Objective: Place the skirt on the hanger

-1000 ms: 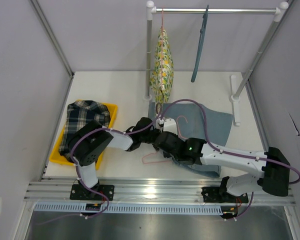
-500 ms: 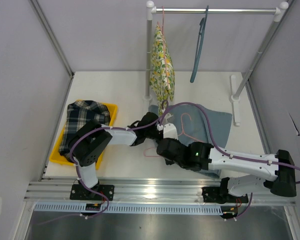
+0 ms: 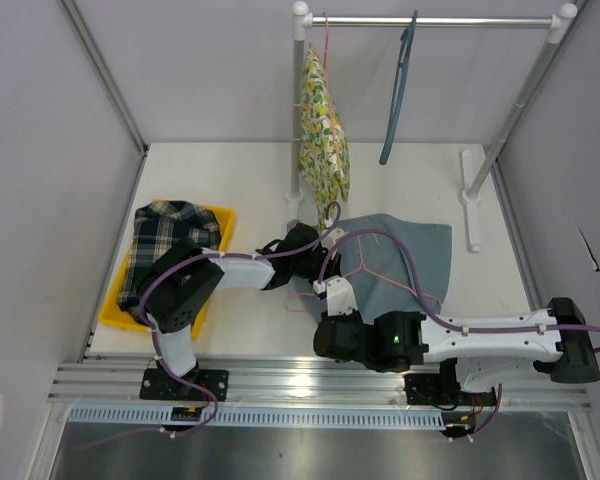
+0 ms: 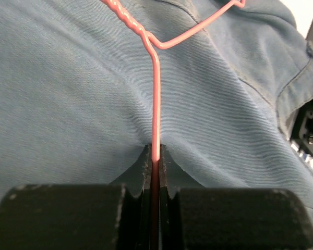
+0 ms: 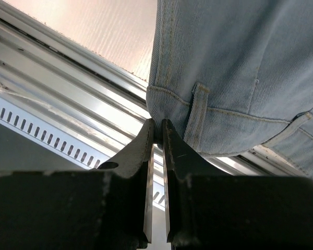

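Note:
The lemon-print skirt hangs from the rack on one pink wire hanger. A second pink hanger lies across a blue denim garment on the table. My left gripper is shut on that hanger's straight wire, just below its twisted neck. My right gripper is shut on the hemmed edge of the denim garment beside a belt loop, holding it up over the near rails. In the top view the right gripper sits at the denim's near-left corner, close to the left gripper.
A yellow tray at the left holds a dark plaid shirt. A blue-grey hanger hangs on the rack rail. The rack's post and foot stand on the table. Metal rails run along the near edge.
My right arm has drawn back toward the near edge with the denim edge in it, reshaping the cloth. The pink hanger now lies over the denim. The left gripper barely shifted.

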{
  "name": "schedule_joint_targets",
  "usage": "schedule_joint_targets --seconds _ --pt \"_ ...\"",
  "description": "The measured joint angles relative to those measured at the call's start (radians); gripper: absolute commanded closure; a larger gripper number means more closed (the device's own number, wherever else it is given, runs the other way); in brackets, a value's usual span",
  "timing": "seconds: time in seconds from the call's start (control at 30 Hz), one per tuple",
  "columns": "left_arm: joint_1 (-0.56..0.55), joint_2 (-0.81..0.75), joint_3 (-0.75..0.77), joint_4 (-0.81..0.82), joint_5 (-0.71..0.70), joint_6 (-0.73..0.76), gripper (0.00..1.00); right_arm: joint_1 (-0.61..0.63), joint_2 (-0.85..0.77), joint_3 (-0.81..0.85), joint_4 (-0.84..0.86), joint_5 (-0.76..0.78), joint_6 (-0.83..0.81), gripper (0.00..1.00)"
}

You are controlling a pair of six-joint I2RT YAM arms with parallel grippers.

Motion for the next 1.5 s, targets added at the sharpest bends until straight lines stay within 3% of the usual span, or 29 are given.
schedule_joint_targets --seconds 0.37,0.73,1.1,1.37,1.5 --pt "0.010 0.034 0.004 -0.004 -0.004 0.011 1.00 0.049 -0.049 0.097 -0.140 0.097 0.026 0.94" --pt "0.010 0.039 0.004 -0.003 0.018 0.037 1.00 -0.050 -0.085 0.203 -0.202 0.122 -0.052 0.93" --pt "-0.027 0.043 0.042 -0.050 0.095 0.135 1.00 -0.272 -0.084 0.277 -0.175 0.042 -0.220 0.94" --pt "-0.061 0.058 0.086 -0.114 0.042 0.185 1.00 -0.314 -0.077 0.308 -0.162 -0.006 -0.282 0.94" --pt "-0.063 0.061 0.097 -0.124 -0.033 0.188 1.00 -0.266 -0.075 0.293 -0.148 -0.033 -0.278 0.93"
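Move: The right hand already pinches the denim skirt's waistband near the table's front edge; the hanger's neck lies about 19 cm ahead of it, 7 cm right and 10 cm lower. The hanger's left corner is some 11 cm ahead, 11 cm left and 11 cm below it, and the skirt's middle 17 cm ahead, 13 cm right and 13 cm lower. From the left hand, already gripping the hanger's shoulder, the neck is roughly 8 cm right and 2 cm ahead, level in height. Up and forward goes the right hand, keeping its pinch on the skirt's waistband: it lifts about 11 cm and reaches some 9 cm out while drifting right, then eases slightly back and left. The left hand keeps hold of the hanger's shoulder low over the skirt, sinking a little, then shifting a couple of centimetres back and right with a small clockwise turn before partly returning forward. ##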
